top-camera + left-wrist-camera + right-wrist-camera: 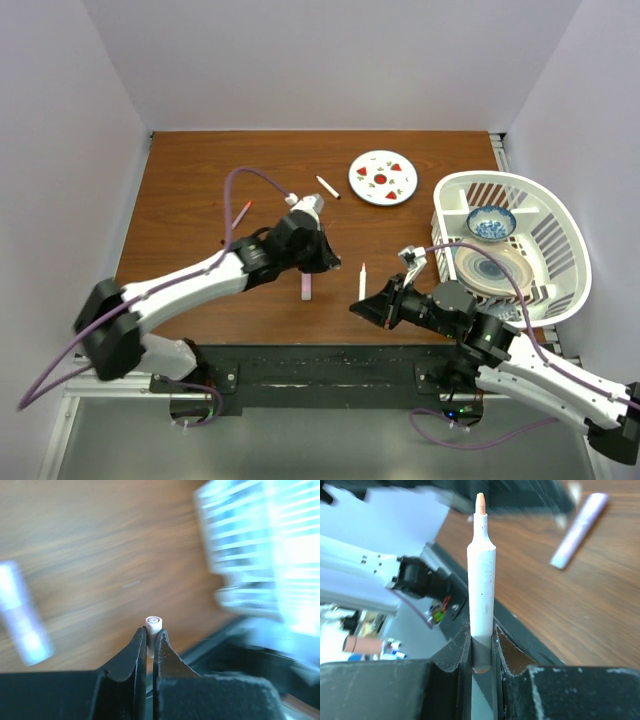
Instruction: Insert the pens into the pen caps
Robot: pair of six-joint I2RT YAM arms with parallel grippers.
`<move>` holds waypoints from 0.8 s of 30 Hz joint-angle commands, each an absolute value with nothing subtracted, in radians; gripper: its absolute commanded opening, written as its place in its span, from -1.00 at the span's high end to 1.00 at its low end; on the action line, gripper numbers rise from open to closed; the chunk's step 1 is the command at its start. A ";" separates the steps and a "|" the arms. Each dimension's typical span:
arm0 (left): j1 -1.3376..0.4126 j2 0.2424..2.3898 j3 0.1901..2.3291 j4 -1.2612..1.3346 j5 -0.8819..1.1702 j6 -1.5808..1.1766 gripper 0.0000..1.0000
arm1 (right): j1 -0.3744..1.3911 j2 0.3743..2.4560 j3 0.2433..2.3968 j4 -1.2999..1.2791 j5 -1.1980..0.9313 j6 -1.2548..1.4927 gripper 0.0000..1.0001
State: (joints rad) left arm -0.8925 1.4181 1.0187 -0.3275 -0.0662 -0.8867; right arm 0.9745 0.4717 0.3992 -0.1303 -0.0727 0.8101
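Note:
My left gripper [150, 633] is shut on a tiny whitish pen cap [153, 624], whose open end pokes out above the fingertips. From above, that gripper [326, 262] hovers over the table's middle, just above the thick pale pink marker [305, 287] lying flat. My right gripper [481, 632] is shut on the lower end of a thin white pen [481, 575] held upright, orange tip [480, 500] up. In the top view this pen [362, 279] stands in the right gripper [363, 303], right of the marker. Another thin pen [327, 187] and a red-ended one [241, 212] lie farther back.
A round white plate with red marks [383, 178] sits at the back. A white basket [545, 215] at the right holds a blue bowl [491, 222] and a patterned plate [497, 270]. The black table edge [330, 358] runs along the front.

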 commanded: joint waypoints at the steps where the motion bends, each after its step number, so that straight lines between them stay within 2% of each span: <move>1: -0.885 1.195 0.867 0.088 0.048 -1.037 1.00 | 0.974 0.518 0.371 0.155 -0.227 0.807 1.00; 7: -0.877 1.065 0.741 0.285 0.086 -1.104 1.00 | 0.974 0.587 0.364 0.262 -0.278 0.819 1.00; 24: -0.877 0.994 0.719 0.308 0.083 -1.065 1.00 | 0.976 0.661 0.370 0.293 -0.270 0.831 1.00</move>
State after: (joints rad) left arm -0.8837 1.0218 0.7216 0.2543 0.0826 -1.0840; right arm 0.9745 0.6731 0.3645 0.2481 -0.2798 0.8230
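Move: The tan pen cap is pinched in the left gripper and the white pen stands tip-up in the right. From the left hand, the pen's middle lies about 10 cm back, 5 cm to the right and some 9 cm higher. The pink marker lies on the table roughly 3 cm ahead, 7 cm left and 14 cm below that hand. From the right hand, the tan cap is about 12 cm ahead, 5 cm left and 5 cm lower. Raise the left gripper about 15 cm, quickly at first and then easing, while swinging its fingers up some 40 degrees from steeply down to nearly level and pointing right, so the held cap comes up towards the pen's tip. Bring the right gripper left and slightly up with the pen still upright, turning it a little counter-clockwise. Keep both grips shut. ##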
